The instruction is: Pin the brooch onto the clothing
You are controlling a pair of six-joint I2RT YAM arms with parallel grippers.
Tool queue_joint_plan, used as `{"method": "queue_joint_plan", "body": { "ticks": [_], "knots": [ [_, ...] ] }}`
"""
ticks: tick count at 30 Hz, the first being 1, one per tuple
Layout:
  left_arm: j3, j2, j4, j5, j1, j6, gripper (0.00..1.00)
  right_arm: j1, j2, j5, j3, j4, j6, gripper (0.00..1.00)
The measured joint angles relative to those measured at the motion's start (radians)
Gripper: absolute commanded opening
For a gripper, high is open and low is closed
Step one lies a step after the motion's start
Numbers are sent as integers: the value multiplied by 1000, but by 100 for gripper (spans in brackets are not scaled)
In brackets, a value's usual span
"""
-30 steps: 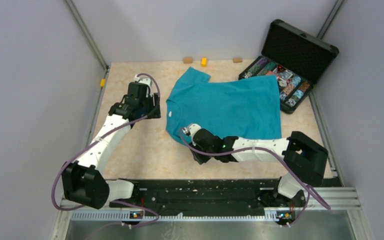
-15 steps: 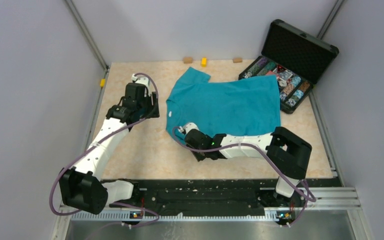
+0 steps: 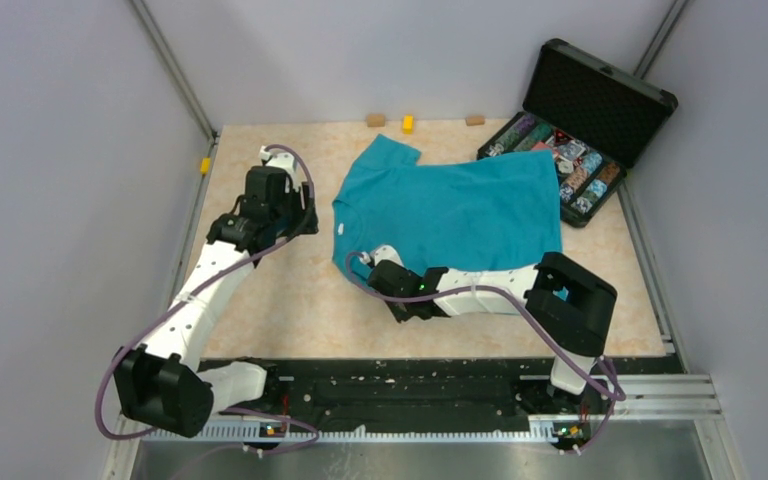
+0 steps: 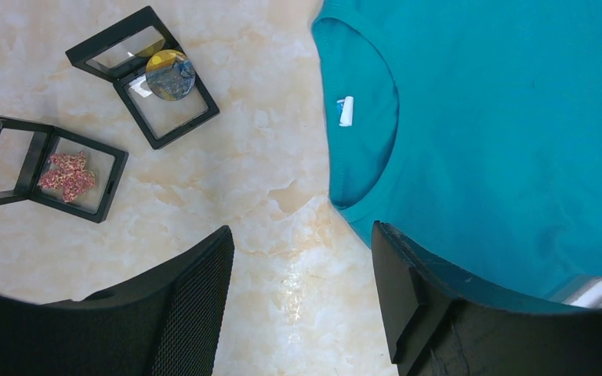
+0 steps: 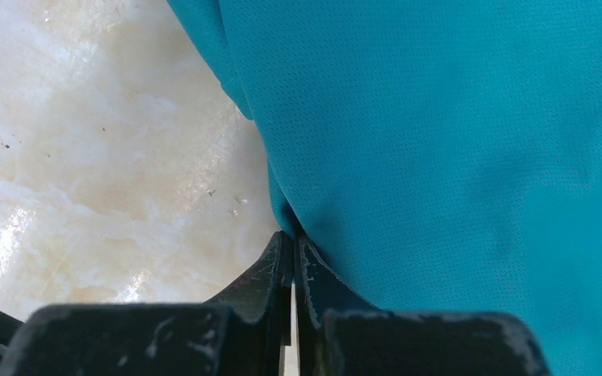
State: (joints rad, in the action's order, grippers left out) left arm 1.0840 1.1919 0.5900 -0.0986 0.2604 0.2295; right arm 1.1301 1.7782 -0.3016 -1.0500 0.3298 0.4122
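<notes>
The clothing, a teal T-shirt, lies flat on the table, collar to the left with a white label. My right gripper is low at the shirt's near left edge. In the right wrist view its jaws are shut, pinching the hem of the clothing. My left gripper hangs open over bare table, left of the collar, holding nothing. The brooch, a small pink-red flower, lies in an open black frame box left of that gripper.
A second open black box holds a round yellow-and-blue piece. An open black case of multicoloured trinkets stands at the back right. Small blocks line the far edge. Grey walls close in the table.
My right gripper has come down a little at the shirt's near edge and closed on the fabric. The left arm has barely moved, still open.
</notes>
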Motion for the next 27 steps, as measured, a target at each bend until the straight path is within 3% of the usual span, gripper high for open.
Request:
{"method": "queue_joint_plan", "body": {
  "ticks": [5,10,18,19,23,27],
  "knots": [
    [-3,-16,-3,0,0,0,69,1,-19,68,2,5,0,0],
    [-10,-37,-6,5,0,3,69,16,-128,270,3,16,-12,0],
    [-16,-69,-11,47,0,16,68,158,-176,499,-1,5,-28,0],
    [-21,-71,-14,65,0,24,68,169,-162,515,-6,10,-28,3],
    [-72,-95,-31,146,0,61,69,199,-106,557,-41,8,-34,37],
    [-161,-130,-63,206,0,130,70,203,-108,551,-51,-9,-32,56]
  ]
}}
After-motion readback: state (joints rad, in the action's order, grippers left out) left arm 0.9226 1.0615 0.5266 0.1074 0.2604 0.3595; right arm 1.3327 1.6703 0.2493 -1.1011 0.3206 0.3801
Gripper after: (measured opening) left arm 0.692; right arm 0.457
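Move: My right hand already has the clothing's near edge pinched just above the table; the black beam I take it to lies about 15 cm back and 7 cm left, a few cm lower. The collar's white label is some 19 cm ahead and 12 cm left of this hand. From my open left hand that label is about 7 cm ahead, 5 cm right and 18 cm below; the round brooch's box is 9 cm ahead and 10 cm left, the star brooch's box 3 cm ahead and 17 cm left. With the edge still pinched, my right hand sweeps back about 16 cm and some 7 cm left, rising about 7 cm early on and turning roughly 30 degrees counter-clockwise; out past the near table edge, over the beam, it slows and opens its fingers about halfway to let go. My left hand rises slightly, then dips back and right towards the collar label, fingers open. ##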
